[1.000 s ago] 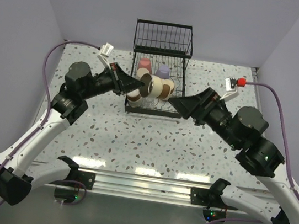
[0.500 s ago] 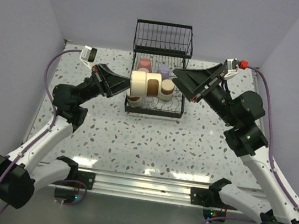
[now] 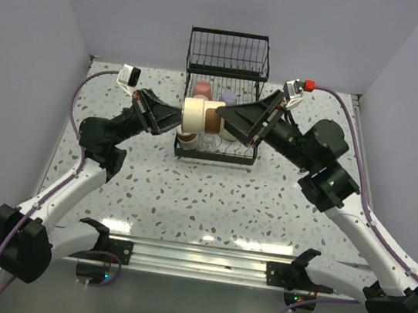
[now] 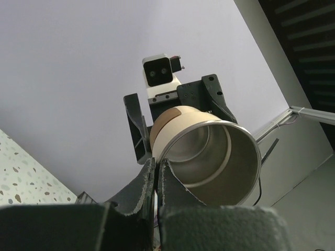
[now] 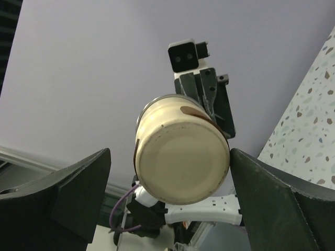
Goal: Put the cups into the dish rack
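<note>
A cream and brown cup (image 3: 203,117) with a shiny metallic inside (image 4: 220,157) hangs on its side above the dish rack (image 3: 229,58). My left gripper (image 3: 179,118) is shut on its rim (image 4: 157,163), one finger inside and one outside. My right gripper (image 3: 226,120) is open at the cup's other end. In the right wrist view its two fingers (image 5: 73,193) stand wide on either side of the cream base (image 5: 180,167). A coral-pink cup (image 3: 201,89) and a lavender cup (image 3: 229,97) stand in the rack's tray, with a beige one (image 3: 233,132) partly hidden behind the arms.
Another pale cup (image 3: 187,142) sits at the tray's front left corner. The upright wire basket (image 3: 231,47) rises at the back against the wall. Speckled tabletop (image 3: 211,196) spreads in front of the rack, with purple walls on both sides.
The left gripper lifted the cup higher and turned it sideways. The right arm swung up from the rack's right side and leftward, so its open fingers now bracket the cup's base.
</note>
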Controlling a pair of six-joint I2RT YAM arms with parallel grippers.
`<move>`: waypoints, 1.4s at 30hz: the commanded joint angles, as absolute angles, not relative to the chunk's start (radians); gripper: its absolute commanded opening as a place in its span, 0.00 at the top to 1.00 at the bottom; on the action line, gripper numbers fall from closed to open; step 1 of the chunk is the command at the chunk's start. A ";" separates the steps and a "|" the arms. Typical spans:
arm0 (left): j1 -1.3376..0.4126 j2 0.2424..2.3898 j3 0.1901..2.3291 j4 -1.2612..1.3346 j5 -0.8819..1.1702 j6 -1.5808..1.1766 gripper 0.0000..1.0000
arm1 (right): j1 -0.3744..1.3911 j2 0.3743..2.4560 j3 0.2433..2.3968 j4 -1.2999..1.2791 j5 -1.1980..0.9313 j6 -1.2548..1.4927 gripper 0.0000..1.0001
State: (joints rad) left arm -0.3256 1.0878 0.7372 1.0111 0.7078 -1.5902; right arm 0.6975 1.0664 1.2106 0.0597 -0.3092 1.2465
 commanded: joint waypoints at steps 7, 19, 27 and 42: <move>-0.319 1.071 0.743 1.020 0.703 -1.578 1.00 | 0.769 1.121 1.313 0.083 -0.337 1.184 0.02; -0.319 1.006 0.701 0.930 0.676 -1.536 1.00 | 0.770 1.126 1.301 0.094 -0.359 1.186 0.12; -0.319 0.962 0.704 0.813 0.673 -1.468 1.00 | 0.770 1.143 1.313 0.089 -0.391 1.172 0.67; -0.319 0.900 0.756 0.529 0.649 -1.301 0.30 | 0.778 1.094 1.365 -0.124 -0.336 1.023 1.00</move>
State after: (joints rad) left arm -0.3229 0.9287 0.7067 0.6193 0.6586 -1.3804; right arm 0.7734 1.1381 1.3048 -0.0837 -0.3553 1.0851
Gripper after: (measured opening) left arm 0.663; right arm 0.723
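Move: The held cup hangs between the hands, its rim pinched by the left: its middle is some 5 cm right of the left hand and 3 cm higher, level in reach. From the open right hand it lies about 7 cm left, 2 cm ahead and 1 cm lower. The dish rack's middle is roughly 32 cm ahead of the right hand, 2 cm left and 40 cm below; the purple cup stands about 37 cm straight ahead, 39 cm below. Right hand goes some 3 cm left and clamps the cup's base; left hand opens, sinking about 4 cm. ##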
